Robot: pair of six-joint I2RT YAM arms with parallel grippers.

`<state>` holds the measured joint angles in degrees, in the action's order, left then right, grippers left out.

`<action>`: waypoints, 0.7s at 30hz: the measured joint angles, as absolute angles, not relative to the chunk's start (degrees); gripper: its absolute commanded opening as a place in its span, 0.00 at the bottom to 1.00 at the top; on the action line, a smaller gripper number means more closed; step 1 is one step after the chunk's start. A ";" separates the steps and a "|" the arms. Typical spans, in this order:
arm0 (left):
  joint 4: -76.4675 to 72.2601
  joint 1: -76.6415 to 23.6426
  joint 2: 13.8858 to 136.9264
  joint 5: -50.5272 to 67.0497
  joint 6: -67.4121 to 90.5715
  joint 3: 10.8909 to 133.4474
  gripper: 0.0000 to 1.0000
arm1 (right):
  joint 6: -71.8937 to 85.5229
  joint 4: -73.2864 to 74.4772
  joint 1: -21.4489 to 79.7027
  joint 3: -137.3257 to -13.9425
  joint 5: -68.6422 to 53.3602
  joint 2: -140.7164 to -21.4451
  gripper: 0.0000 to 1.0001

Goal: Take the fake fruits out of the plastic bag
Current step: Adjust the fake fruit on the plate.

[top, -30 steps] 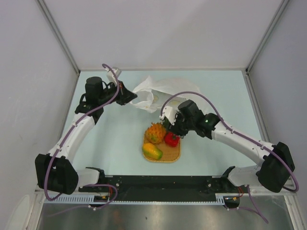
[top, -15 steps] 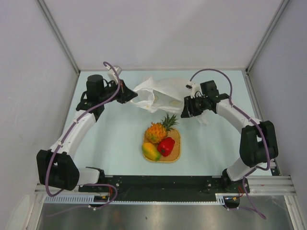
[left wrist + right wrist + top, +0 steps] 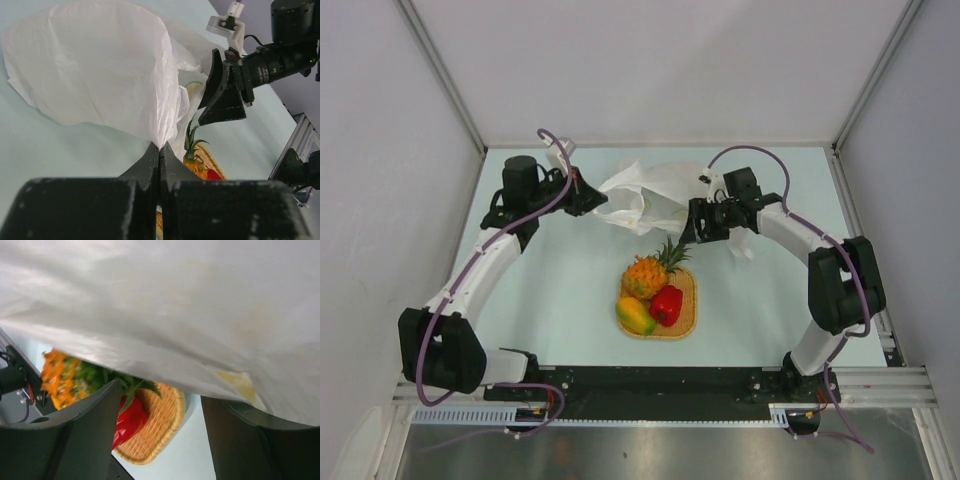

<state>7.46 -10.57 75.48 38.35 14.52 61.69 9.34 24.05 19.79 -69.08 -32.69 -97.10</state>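
Observation:
The translucent white plastic bag [image 3: 645,192] lies crumpled at the back of the table. My left gripper [image 3: 594,200] is shut on a pinched fold of its left edge [image 3: 160,146]. My right gripper [image 3: 689,231] stands open at the bag's right side, nothing between its fingers [image 3: 95,430], and the bag's film [image 3: 165,305] hangs just above them. A pale yellow patch [image 3: 242,382] shows through the bag. Three fake fruits rest on the woven mat [image 3: 685,300]: a pineapple [image 3: 645,276], a mango [image 3: 635,316] and a red pepper-like piece [image 3: 666,304].
White enclosure walls ring the pale green table [image 3: 550,290]. The black rail with both arm bases [image 3: 660,385] runs along the near edge. The mat with fruit lies between the arms, just in front of the bag.
My right arm left the red piece on the mat and swung back to the bag's right side, then edged left toward the bag. The left gripper held still on the bag.

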 measured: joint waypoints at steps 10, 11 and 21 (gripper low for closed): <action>7.46 -10.57 75.83 38.33 14.52 61.71 0.00 | 14.20 20.34 19.49 -69.08 -32.80 -102.26 0.40; 7.46 -10.57 75.85 38.33 14.52 61.71 0.00 | 14.68 19.25 19.49 -69.10 -33.87 -102.50 0.35; 7.40 -10.50 77.58 38.35 14.59 63.35 0.00 | 11.77 16.40 23.31 -71.18 -39.35 -102.02 0.00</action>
<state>7.40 -10.50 77.58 38.35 14.59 63.35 11.77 16.40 23.31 -71.18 -39.35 -102.02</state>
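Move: The pineapple's leaf crown is about 4 cm to the right hand's left, 3 cm back and some 5 cm below; the pineapple's body lies beyond it, roughly 10 cm left and 8 cm back of the hand. On the same plate the red pepper is about 13 cm back and 5 cm left, the mango about 16 cm back and 12 cm left. From the left hand, still pinching the bag, the crown is some 16 cm right, 4 cm back and well below. The right hand, fingers well open beside the hanging bag, first dips about 3 cm, then sweeps roughly 5 cm to its left to the tips of the pineapple's leaf crown while climbing back up to its starting height. On that sweep its fingers close all the way, ending shut at the leaf tips and pinching them, and the wrist rolls and swings some 10 degrees, while the left hand keeps its hold on the bag. ##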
